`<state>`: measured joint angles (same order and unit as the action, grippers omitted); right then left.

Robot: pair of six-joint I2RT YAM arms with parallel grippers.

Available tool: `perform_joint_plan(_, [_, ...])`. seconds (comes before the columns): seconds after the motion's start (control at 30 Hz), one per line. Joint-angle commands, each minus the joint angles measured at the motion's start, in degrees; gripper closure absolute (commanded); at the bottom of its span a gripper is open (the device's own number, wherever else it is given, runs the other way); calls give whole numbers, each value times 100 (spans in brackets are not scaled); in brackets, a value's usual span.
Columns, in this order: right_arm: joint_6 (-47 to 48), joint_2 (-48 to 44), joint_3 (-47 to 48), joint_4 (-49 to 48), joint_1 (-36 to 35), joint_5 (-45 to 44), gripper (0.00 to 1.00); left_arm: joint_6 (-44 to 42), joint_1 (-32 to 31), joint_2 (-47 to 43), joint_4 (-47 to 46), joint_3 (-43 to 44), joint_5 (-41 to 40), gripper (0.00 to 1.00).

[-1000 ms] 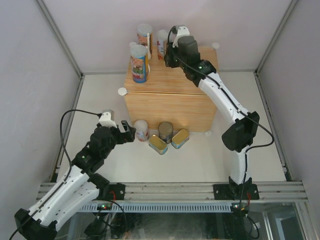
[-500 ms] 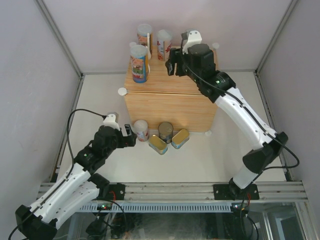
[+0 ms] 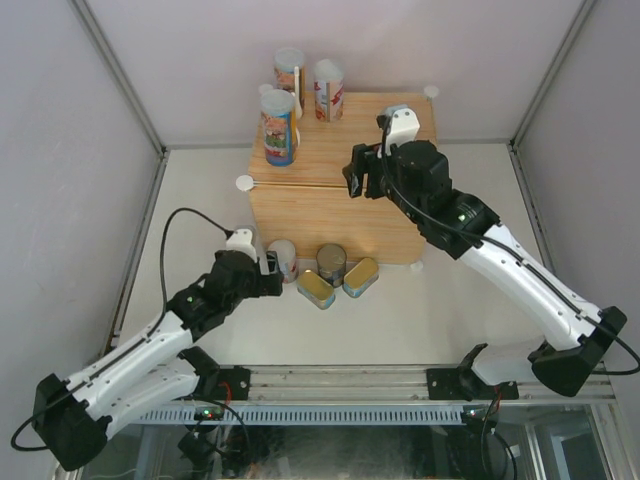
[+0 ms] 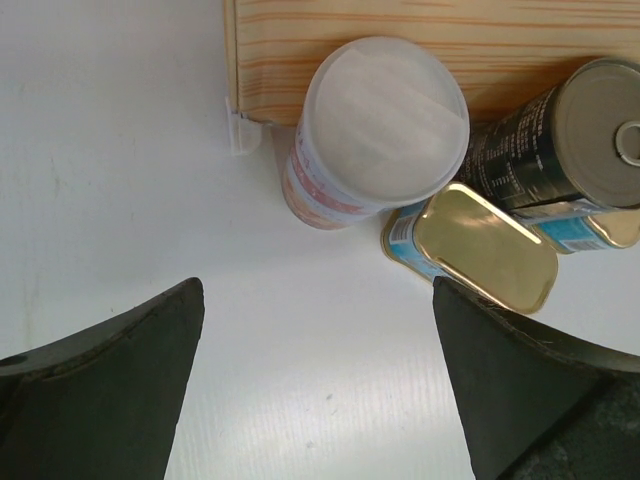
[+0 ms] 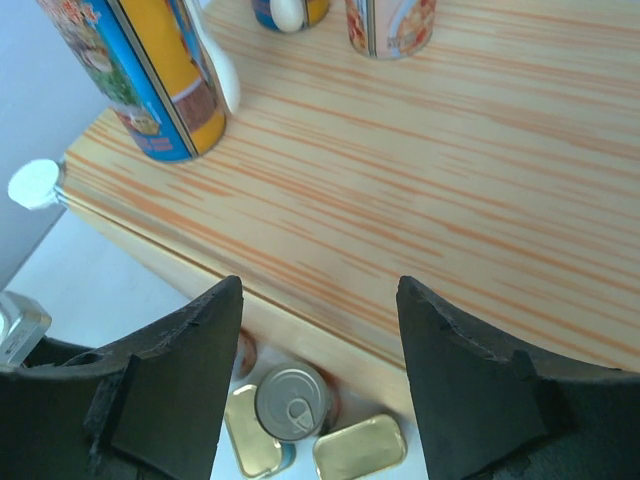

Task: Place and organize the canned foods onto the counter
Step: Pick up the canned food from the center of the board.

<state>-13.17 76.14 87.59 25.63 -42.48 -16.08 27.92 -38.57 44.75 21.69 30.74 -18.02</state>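
Three tall canned foods (image 3: pixel 279 127) (image 3: pixel 289 70) (image 3: pixel 328 90) stand at the back left of the wood-grain counter (image 3: pixel 320 150). On the floor against its front are a white-lidded can (image 3: pixel 285 250), a dark metal-topped can (image 3: pixel 331 264) and two gold tins (image 3: pixel 316 290) (image 3: pixel 361 277). My left gripper (image 3: pixel 270 264) is open just left of the white-lidded can (image 4: pixel 385 120), nothing between its fingers. My right gripper (image 3: pixel 362 172) hovers open and empty over the counter top (image 5: pixel 430 180), with the dark can (image 5: pixel 291 402) showing below past the front edge.
White round connectors (image 3: pixel 244 182) (image 3: pixel 431 91) stick out at the counter's corners. Grey walls enclose the white floor on three sides. In the left wrist view a gold tin (image 4: pixel 485 247) lies close to the white-lidded can, and the dark can (image 4: pixel 560 140) stands upright beside it.
My right gripper opened, left the tall can at the counter's back and drew back toward the front edge. My left gripper moved right, closer to the white-lidded can.
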Motion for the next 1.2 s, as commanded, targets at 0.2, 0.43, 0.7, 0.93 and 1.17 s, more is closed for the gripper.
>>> perform_joint_plan(0.2, [-245, -632, -394, -50, -210, -141, 37, -47, -213, 726, -449, 802, -562, 0])
perform_joint_plan(0.43, [-283, -757, -556, -61, -322, -107, 37, -7, -239, 1090, -535, 919, -651, 0])
perform_joint_plan(0.7, [-274, -806, -652, -61, -314, -93, 37, -41, -248, 1555, -702, 1124, -658, 0])
perform_joint_plan(0.93, [-282, -899, -777, -72, -188, -50, 37, -48, -248, 2000, -851, 1288, -667, 0])
perform_joint_plan(1.17, [-336, -1002, -946, -120, -15, 72, 37, -8, -257, 2352, -956, 1377, -683, 0])
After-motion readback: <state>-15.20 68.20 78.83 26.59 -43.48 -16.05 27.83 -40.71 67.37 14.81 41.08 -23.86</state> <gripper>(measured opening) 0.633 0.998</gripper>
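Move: The canned food with the pale lid lies about 7 cm ahead of the left hand, 3 cm right and 5 cm below. From that hand, the near gold tin sits 3 cm ahead and 9 cm right, 8 cm down, and the dark can 7 cm ahead and 12 cm right, 5 cm down. From the right hand, the pale-lidded food lies about 3 cm back, 16 cm left and 30 cm below. Open left hand goes some 5 cm forward and 3 right towards the canned food; right hand eases back. ##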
